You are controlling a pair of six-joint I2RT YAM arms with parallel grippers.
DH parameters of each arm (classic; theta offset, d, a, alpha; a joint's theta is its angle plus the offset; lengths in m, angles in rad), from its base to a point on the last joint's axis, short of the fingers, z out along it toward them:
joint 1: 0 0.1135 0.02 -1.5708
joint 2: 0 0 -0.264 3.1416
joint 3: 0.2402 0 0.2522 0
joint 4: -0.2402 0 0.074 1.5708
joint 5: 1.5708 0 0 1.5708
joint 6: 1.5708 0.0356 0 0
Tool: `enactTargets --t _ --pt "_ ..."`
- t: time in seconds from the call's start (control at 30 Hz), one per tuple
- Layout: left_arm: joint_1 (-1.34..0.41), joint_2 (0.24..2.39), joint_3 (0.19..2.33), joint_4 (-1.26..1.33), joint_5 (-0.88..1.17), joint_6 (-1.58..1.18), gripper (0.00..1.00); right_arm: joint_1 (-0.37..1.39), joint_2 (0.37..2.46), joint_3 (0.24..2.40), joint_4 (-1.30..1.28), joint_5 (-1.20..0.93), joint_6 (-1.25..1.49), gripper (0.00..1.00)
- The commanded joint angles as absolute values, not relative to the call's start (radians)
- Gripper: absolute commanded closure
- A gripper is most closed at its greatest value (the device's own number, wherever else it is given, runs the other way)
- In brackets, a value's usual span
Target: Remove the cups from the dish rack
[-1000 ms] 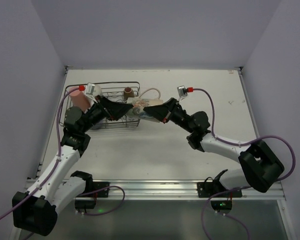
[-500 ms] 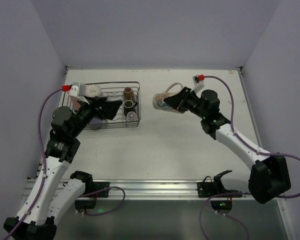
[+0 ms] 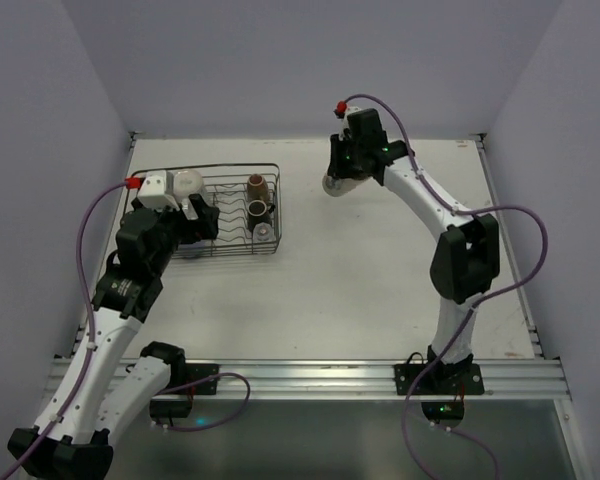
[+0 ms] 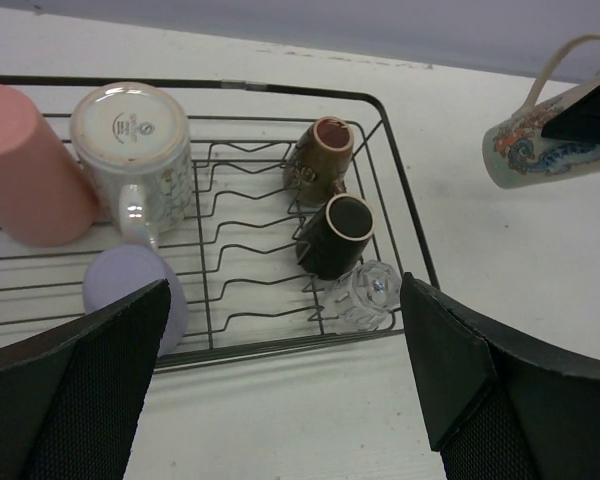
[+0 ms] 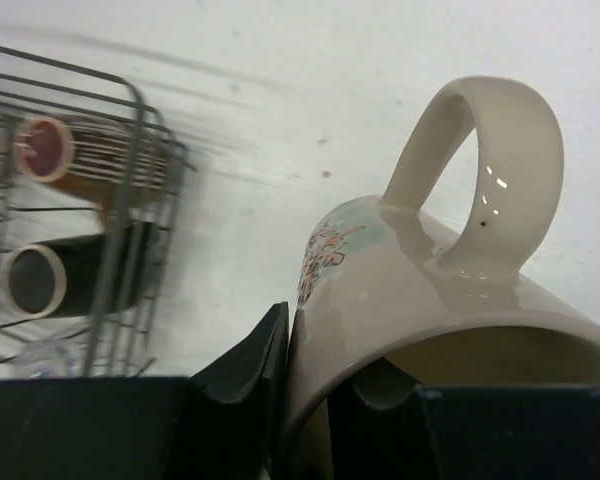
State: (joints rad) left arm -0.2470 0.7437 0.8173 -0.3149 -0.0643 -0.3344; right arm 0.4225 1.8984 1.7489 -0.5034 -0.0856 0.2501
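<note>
The dish rack (image 4: 390,215) holds a salmon tumbler (image 4: 25,165), an upturned pale mug (image 4: 130,140), a lavender tumbler (image 4: 130,290), a brown cup (image 4: 320,160), a black mug (image 4: 338,235) and a clear glass (image 4: 370,295). My left gripper (image 4: 285,400) hangs open above the rack's near rail (image 3: 230,252), nothing between its fingers. Just to the right of the rack, my right gripper (image 5: 310,390) is shut on the rim wall of the cream printed mug (image 5: 450,290), one finger inside and one outside. The mug (image 3: 332,185) is tilted, held above the table's far middle.
The white table (image 3: 380,290) stretches to the right of the rack and in front of it. Purple cables loop off both arms. Grey walls close in the back and both sides. The rack sits in the far left corner.
My right arm has swung the cream mug away from the rack's right side toward the far middle of the table. My left gripper has drawn back from the rack's centre toward its near left.
</note>
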Motion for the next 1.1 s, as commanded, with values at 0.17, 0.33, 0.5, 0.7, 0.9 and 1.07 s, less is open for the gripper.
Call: enactTargets --t 0.17,0.33,0.5,0.7,0.9,1.07 --pt "-0.242 0.787 0.830 -0.331 -0.186 -0.285 0.00 0.433 2.110 2.058 -0.755 0.095 0.060 1.00" --pt "-0.242 0.801 0.853 -0.344 -0.236 -0.281 0.00 0.460 2.212 2.147 -0.808 0.132 0.031 1.00" --pt "-0.242 0.833 0.854 -0.359 -0.245 -0.291 0.00 0.479 2.237 2.131 -0.786 0.132 0.023 1.00" --pt "-0.241 0.873 0.847 -0.371 -0.282 -0.319 0.00 0.495 2.217 2.117 -0.775 0.155 0.011 0.63" --pt "-0.239 0.914 0.845 -0.382 -0.344 -0.333 0.00 0.495 2.097 2.063 -0.726 0.140 0.021 0.15" --pt "-0.224 0.960 0.856 -0.388 -0.362 -0.347 0.00 0.500 1.943 1.962 -0.692 0.097 0.054 0.01"
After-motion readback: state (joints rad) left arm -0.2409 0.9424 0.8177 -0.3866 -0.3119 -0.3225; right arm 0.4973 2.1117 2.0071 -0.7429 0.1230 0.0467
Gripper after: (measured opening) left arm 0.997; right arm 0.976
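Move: My right hand already pinches the patterned mug's rim; its spot on the open tabletop is about 20 cm below, 4 cm ahead and 3 cm right. From that hand the black mug in the rack is 23 cm left and 4 cm back, the brown mug 25 cm left and 4 cm ahead. My open left hand has the purple cup 6 cm ahead, 10 cm left and 20 cm below, with the white mug some 13 cm beyond it. My right hand lowers the mug roughly 10 cm to the tabletop, turning about 20 degrees so its left side dips and the mug comes upright, then opens wide, lets go of the rim and backs up about 6 cm. Meanwhile my left hand, fingers staying wide, sinks about 7 cm and eases 4 cm left towards the purple cup, tipping down and turning counter-clockwise. ##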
